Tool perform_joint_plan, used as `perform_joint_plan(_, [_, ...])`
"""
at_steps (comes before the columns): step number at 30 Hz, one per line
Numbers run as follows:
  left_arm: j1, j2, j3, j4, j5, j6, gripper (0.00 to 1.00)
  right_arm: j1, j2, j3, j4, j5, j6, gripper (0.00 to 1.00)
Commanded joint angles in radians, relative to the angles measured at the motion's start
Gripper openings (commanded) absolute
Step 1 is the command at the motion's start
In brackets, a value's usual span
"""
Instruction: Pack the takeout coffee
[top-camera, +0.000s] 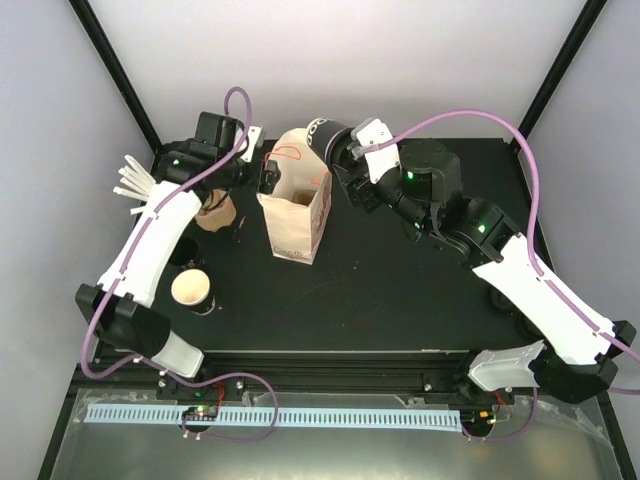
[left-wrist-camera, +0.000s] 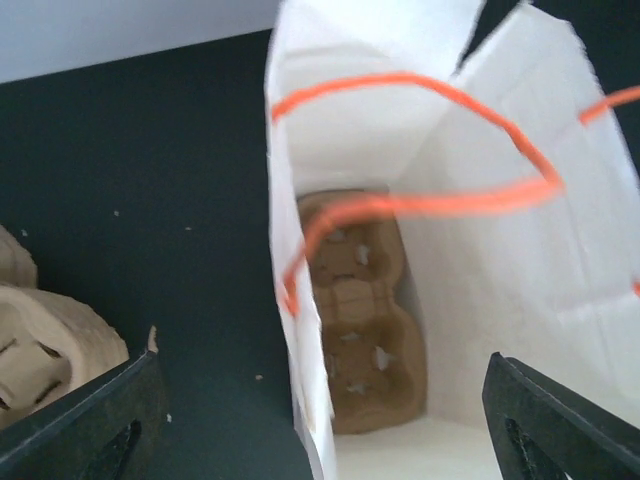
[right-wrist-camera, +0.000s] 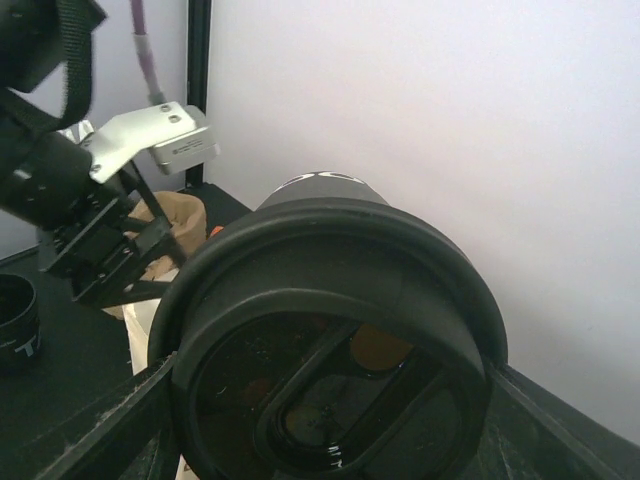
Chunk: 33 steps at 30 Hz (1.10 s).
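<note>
A takeout coffee cup (top-camera: 320, 134), black with a round black lid (right-wrist-camera: 330, 350), lies tilted in my right gripper (top-camera: 336, 152), which is shut on it. It hangs just above the back right rim of an upright white paper bag (top-camera: 292, 215) with orange handles. My left gripper (top-camera: 267, 177) is open at the bag's left rim. In the left wrist view its fingers (left-wrist-camera: 90, 425) straddle the bag's left wall (left-wrist-camera: 300, 300). A brown pulp carrier (left-wrist-camera: 362, 310) lies on the bag's bottom. A lidless black cup (top-camera: 190, 288), tan inside, stands front left.
More brown carriers (top-camera: 215, 210) sit left of the bag, half under the left arm. White stirrer sticks (top-camera: 131, 181) poke up at the far left. Another dark cup (top-camera: 186, 250) stands beside the left arm. Black frame posts rise at the back corners.
</note>
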Motion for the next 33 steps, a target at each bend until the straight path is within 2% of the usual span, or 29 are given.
perform_joint_plan(1, [-0.002, 0.117, 0.102, -0.029, -0.104, 0.016, 0.88, -0.004, -0.017, 0.000, 0.031, -0.004, -0.008, 0.59])
perform_joint_plan(6, [-0.002, 0.228, 0.219, -0.109, -0.059, 0.020, 0.82, -0.004, -0.018, 0.010, 0.015, -0.022, 0.010, 0.58])
perform_joint_plan(8, [-0.002, 0.239, 0.232, -0.115, -0.059, 0.022, 0.71, -0.003, -0.016, 0.016, 0.008, -0.036, 0.018, 0.56])
perform_joint_plan(9, [-0.002, 0.240, 0.234, -0.108, -0.060, 0.027, 0.60, -0.004, -0.012, 0.022, -0.001, -0.048, 0.022, 0.54])
perform_joint_plan(12, [-0.002, 0.248, 0.261, -0.077, -0.015, 0.073, 0.05, -0.004, 0.007, 0.054, -0.051, -0.085, 0.049, 0.51])
perform_joint_plan(13, [-0.005, 0.251, 0.284, -0.077, 0.008, 0.093, 0.02, -0.005, 0.019, 0.074, -0.077, -0.090, 0.064, 0.51])
perform_joint_plan(16, [-0.032, 0.241, 0.326, -0.066, -0.002, 0.143, 0.02, -0.004, 0.071, 0.189, -0.197, -0.073, 0.119, 0.51])
perform_joint_plan(18, [-0.058, 0.203, 0.300, -0.033, -0.026, 0.163, 0.02, -0.004, 0.107, 0.274, -0.280, -0.047, 0.155, 0.49])
perform_joint_plan(23, [-0.143, 0.048, 0.085, 0.137, -0.027, 0.221, 0.01, -0.004, 0.209, 0.451, -0.527, 0.001, 0.229, 0.49])
perform_joint_plan(27, [-0.181, -0.044, -0.084, 0.257, -0.024, 0.187, 0.02, -0.004, 0.223, 0.458, -0.667, 0.024, 0.268, 0.49])
perform_joint_plan(33, [-0.194, -0.065, -0.104, 0.245, 0.044, 0.137, 0.01, -0.004, 0.142, 0.301, -0.688, 0.008, 0.301, 0.49])
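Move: The left rim of the paper bag is what my open left hand wants: about 5 cm ahead and 5 cm below it, neither left nor right. From that hand the empty cup carrier lies some 14 cm left, 6 cm ahead and 26 cm down; the dark cup some 18 cm left, 6 cm back and 25 cm down. My right hand already holds the lidded coffee cup; the bag's mouth lies about 10 cm ahead, 10 cm left and 18 cm below it. I push my left hand about 5 cm forward and down onto the bag's left rim, shut the fingers on the paper wall, lift it nearly 5 cm, then pull it right and back, some 7 cm each, turning clockwise. My right hand keeps the lidded coffee cup, rises slightly, then sinks towards the mouth, tipping down some 20 degrees. ##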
